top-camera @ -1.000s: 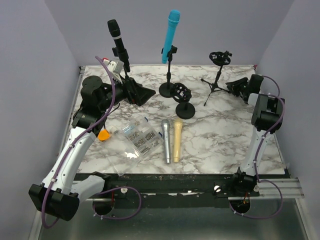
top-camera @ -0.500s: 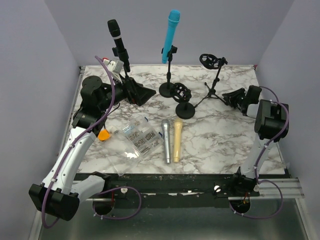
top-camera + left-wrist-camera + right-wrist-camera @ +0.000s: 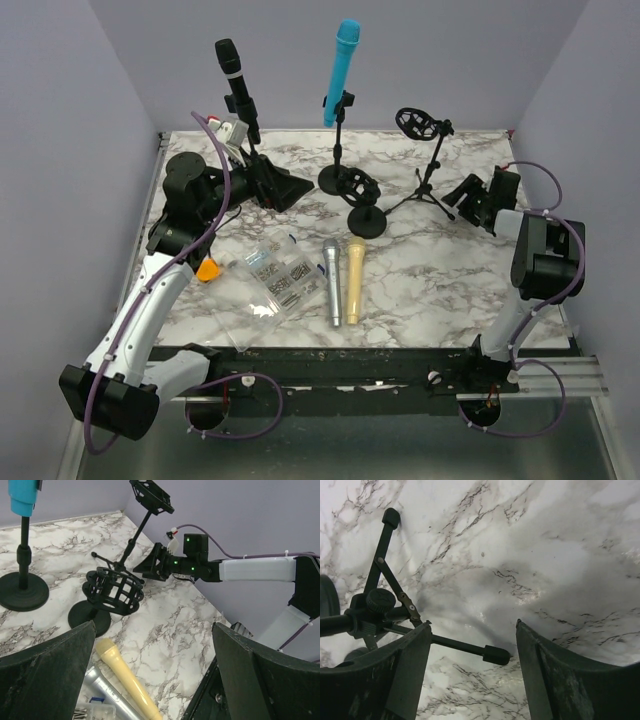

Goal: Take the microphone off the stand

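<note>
A black microphone (image 3: 231, 73) stands in a stand at the back left. A blue microphone (image 3: 342, 68) stands in a round-base stand (image 3: 338, 180); it also shows in the left wrist view (image 3: 22, 495). My left gripper (image 3: 278, 187) is open and empty beside the black microphone's stand; its base is hidden. An empty tripod stand (image 3: 425, 165) leans at the back right. My right gripper (image 3: 466, 195) is open, with one tripod leg (image 3: 465, 647) between its fingers, untouched. In the wrist views, the left gripper (image 3: 154, 630) and right gripper (image 3: 472, 627) are both wide open.
A short stand with an empty shock mount (image 3: 364, 190) stands mid-table. A silver microphone (image 3: 331, 283) and a yellow microphone (image 3: 355, 280) lie side by side in front. A clear plastic bag (image 3: 272, 280) and an orange piece (image 3: 207, 270) lie at the left.
The tripod stand has shifted and tipped to the left. My right gripper has moved nearer and lower along its legs. The left arm has not moved.
</note>
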### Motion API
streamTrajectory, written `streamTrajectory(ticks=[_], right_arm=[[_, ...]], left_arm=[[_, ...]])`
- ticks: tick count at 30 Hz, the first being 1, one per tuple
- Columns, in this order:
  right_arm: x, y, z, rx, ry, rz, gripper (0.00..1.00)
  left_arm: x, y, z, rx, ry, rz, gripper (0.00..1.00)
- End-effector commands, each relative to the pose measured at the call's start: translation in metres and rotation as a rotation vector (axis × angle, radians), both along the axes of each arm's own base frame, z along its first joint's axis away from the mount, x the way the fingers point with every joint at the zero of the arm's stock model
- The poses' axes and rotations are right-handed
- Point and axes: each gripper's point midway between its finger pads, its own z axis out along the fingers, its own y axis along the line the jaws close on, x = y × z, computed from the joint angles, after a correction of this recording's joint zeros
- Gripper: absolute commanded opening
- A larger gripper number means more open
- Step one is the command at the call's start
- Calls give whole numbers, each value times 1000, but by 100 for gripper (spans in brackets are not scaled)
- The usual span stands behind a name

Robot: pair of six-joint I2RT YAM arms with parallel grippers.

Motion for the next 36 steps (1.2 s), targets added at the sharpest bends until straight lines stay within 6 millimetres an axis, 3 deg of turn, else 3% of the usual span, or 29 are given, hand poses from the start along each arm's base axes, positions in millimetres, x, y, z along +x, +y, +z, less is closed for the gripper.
streamTrajectory(ticks=[1, 6, 12, 21, 27, 36], right_arm=[[-13, -13, 11, -193, -21, 93, 70], [-16, 23, 27, -168, -205, 305, 69], [-8, 48, 23, -281, -218, 415, 69], [7, 51, 9, -272, -165, 444, 68], [-2, 48, -7, -269, -83, 410, 63], [-7, 24, -21, -295, 9, 240, 37]], left_arm=[[-2, -4, -3, -15, 15, -35, 98], [-3, -6, 1, -27, -3, -51, 98], [-4, -8, 1, -39, 3, -69, 98], [-3, -10, -3, -41, 13, -77, 98], [-3, -9, -1, -40, 7, -75, 98], [-6, -8, 2, -41, -5, -74, 98]])
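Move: From the right hand, the middle of the tripod stand's right leg lies about 4 cm left, level with it forward, and a touch lower; the leg hub is some 7 cm left, 4 cm farther out. The empty round-base stand's foot sits about 21 cm left and 5 cm back. From the left hand, that leg is roughly 23 cm ahead, 31 cm right and 36 cm below. The right hand shifts about 4 cm left to the tripod's leg, turning some 20 degrees counter-clockwise, fingers narrowing. ##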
